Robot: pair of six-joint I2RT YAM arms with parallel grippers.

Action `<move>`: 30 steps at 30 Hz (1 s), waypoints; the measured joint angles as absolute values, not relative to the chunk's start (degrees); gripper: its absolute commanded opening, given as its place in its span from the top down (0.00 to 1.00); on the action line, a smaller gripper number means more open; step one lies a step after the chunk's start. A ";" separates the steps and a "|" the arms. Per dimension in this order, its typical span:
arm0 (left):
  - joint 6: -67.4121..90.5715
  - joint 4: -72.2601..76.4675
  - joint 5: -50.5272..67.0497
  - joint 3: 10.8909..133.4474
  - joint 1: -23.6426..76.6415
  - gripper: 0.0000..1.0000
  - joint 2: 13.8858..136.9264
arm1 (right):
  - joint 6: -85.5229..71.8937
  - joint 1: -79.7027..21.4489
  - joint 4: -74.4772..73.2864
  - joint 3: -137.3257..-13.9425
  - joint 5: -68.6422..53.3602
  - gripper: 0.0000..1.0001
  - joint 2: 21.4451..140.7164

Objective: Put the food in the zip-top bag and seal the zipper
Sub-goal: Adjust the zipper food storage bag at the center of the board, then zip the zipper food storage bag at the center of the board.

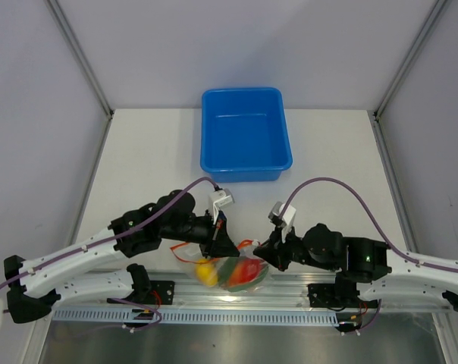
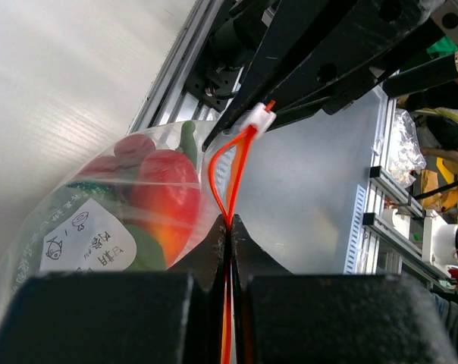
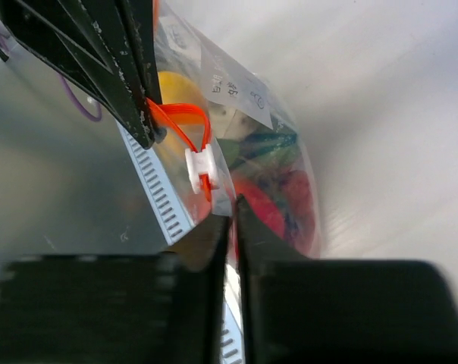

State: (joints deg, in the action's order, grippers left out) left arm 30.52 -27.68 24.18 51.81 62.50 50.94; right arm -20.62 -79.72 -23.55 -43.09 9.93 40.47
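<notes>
The clear zip-top bag (image 1: 230, 282) hangs between my two grippers above the table's near edge, with the food inside: a yellow fruit (image 1: 206, 271), a red tomato (image 2: 164, 193) and green pieces. My left gripper (image 2: 230, 221) is shut on the orange-red zipper (image 2: 240, 163) partway along the mouth. The zipper bows open into a loop up to a white slider (image 2: 258, 120). My right gripper (image 3: 233, 206) is closed to a thin slit on the bag's edge just beyond the slider (image 3: 199, 168). In the top view the left gripper (image 1: 227, 246) and right gripper (image 1: 261, 254) face each other.
A blue plastic tub (image 1: 244, 171) stands at the back middle of the table. An aluminium rail (image 1: 290, 292) with the arm bases runs along the near edge, right under the bag. Grey walls close off the left and right sides.
</notes>
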 measured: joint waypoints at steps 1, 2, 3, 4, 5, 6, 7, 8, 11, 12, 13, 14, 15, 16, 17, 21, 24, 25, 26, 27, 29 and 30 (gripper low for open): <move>30.55 -27.66 24.18 51.81 62.50 0.99 51.03 | -20.80 -79.79 -22.81 -42.26 10.15 1.00 39.64; 30.55 -27.64 24.18 51.81 62.50 0.99 51.11 | -21.15 -79.81 -22.13 -41.47 10.22 1.00 38.83; 30.55 -27.62 24.18 51.83 62.50 0.99 51.22 | -21.37 -79.83 -21.56 -40.82 10.28 1.00 38.09; 30.55 -27.59 24.21 51.83 62.50 0.99 51.29 | -21.41 -79.83 -21.02 -40.25 10.28 1.00 37.41; 30.55 -27.57 24.23 51.83 62.50 0.99 51.33 | -21.43 -79.83 -20.62 -39.81 10.26 1.00 36.86; 30.55 -27.57 24.27 51.86 62.50 0.99 51.37 | -21.43 -79.83 -20.25 -39.48 10.24 1.00 36.47; 30.50 -27.55 24.34 51.86 62.50 0.96 51.37 | -21.41 -79.83 -20.03 -39.31 10.13 1.00 36.23; 30.46 -27.55 24.38 51.86 62.50 0.93 51.37 | -21.41 -79.83 -19.84 -39.22 10.00 1.00 35.99; 29.71 -27.51 24.62 51.86 62.50 0.63 51.29 | -21.37 -79.83 -19.46 -39.22 9.28 1.00 35.77; 29.43 -27.44 24.67 51.86 62.50 0.47 51.22 | -21.32 -79.83 -19.31 -39.22 8.86 1.00 35.75; 29.12 -27.33 24.67 51.86 62.50 0.43 51.13 | -21.23 -79.83 -19.22 -39.22 8.29 1.00 35.75; 28.97 -27.18 24.73 51.86 62.50 0.41 50.98 | -21.15 -79.83 -19.14 -39.22 7.84 1.00 35.75; 28.73 -27.09 24.75 51.86 62.50 0.39 50.83 | -20.99 -79.83 -19.00 -39.22 7.25 1.00 35.77; 28.32 -26.92 24.75 51.88 62.50 0.37 50.63 | -20.95 -79.83 -18.90 -39.22 6.70 1.00 35.77; 27.86 -26.74 24.77 51.94 62.50 0.37 50.50 | -20.93 -79.83 -18.83 -39.22 6.09 1.00 35.77; 25.45 -26.63 25.17 54.00 62.50 0.37 51.77 | -20.88 -79.83 -18.50 -39.24 3.88 1.00 36.36; 23.88 -25.76 25.98 55.70 62.50 0.37 53.98 | -20.86 -79.83 -18.52 -39.53 2.55 1.00 37.45; 23.51 -25.12 26.22 55.75 62.50 0.37 54.63 | -20.86 -79.83 -18.52 -39.66 2.22 1.00 37.87; 23.18 -24.95 26.44 55.75 62.50 0.37 55.20 | -20.88 -79.83 -18.55 -39.81 1.98 1.00 38.22; 22.85 -24.91 26.74 55.75 62.50 0.37 55.59 | -20.88 -79.83 -18.59 -39.94 1.83 1.00 38.39; 22.17 -24.75 27.42 55.75 62.50 0.37 56.16 | -20.91 -79.83 -18.65 -40.03 1.67 1.00 38.46; 21.93 -24.67 27.62 55.72 62.52 0.37 56.23 | -20.93 -79.83 -18.76 -40.07 1.65 1.00 38.46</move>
State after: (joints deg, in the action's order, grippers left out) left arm 21.93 -24.67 27.62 55.72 62.52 56.23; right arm -20.93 -79.83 -18.76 -40.07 1.65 38.46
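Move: The zipper's white slider end is about 5 cm to the right of the left fingertips, roughly level in height and reach. From the right fingertips it is some 2 cm left, 1 cm back and 1 cm higher. Inside the bag, the red pepper lies about 3 cm right of the left hand and 8 cm below; the yellow food is some 8 cm left of that hand and 8 cm lower. Finish shutting the right fingers on the clear film beside the slider, then draw that corner back towards the base about 2.5 cm, turning slightly counter-clockwise. Meanwhile open the left gripper to let go of the zipper, lift a little, and shift about 2 cm right towards the slider, jaws staying open around the zipper strips. ##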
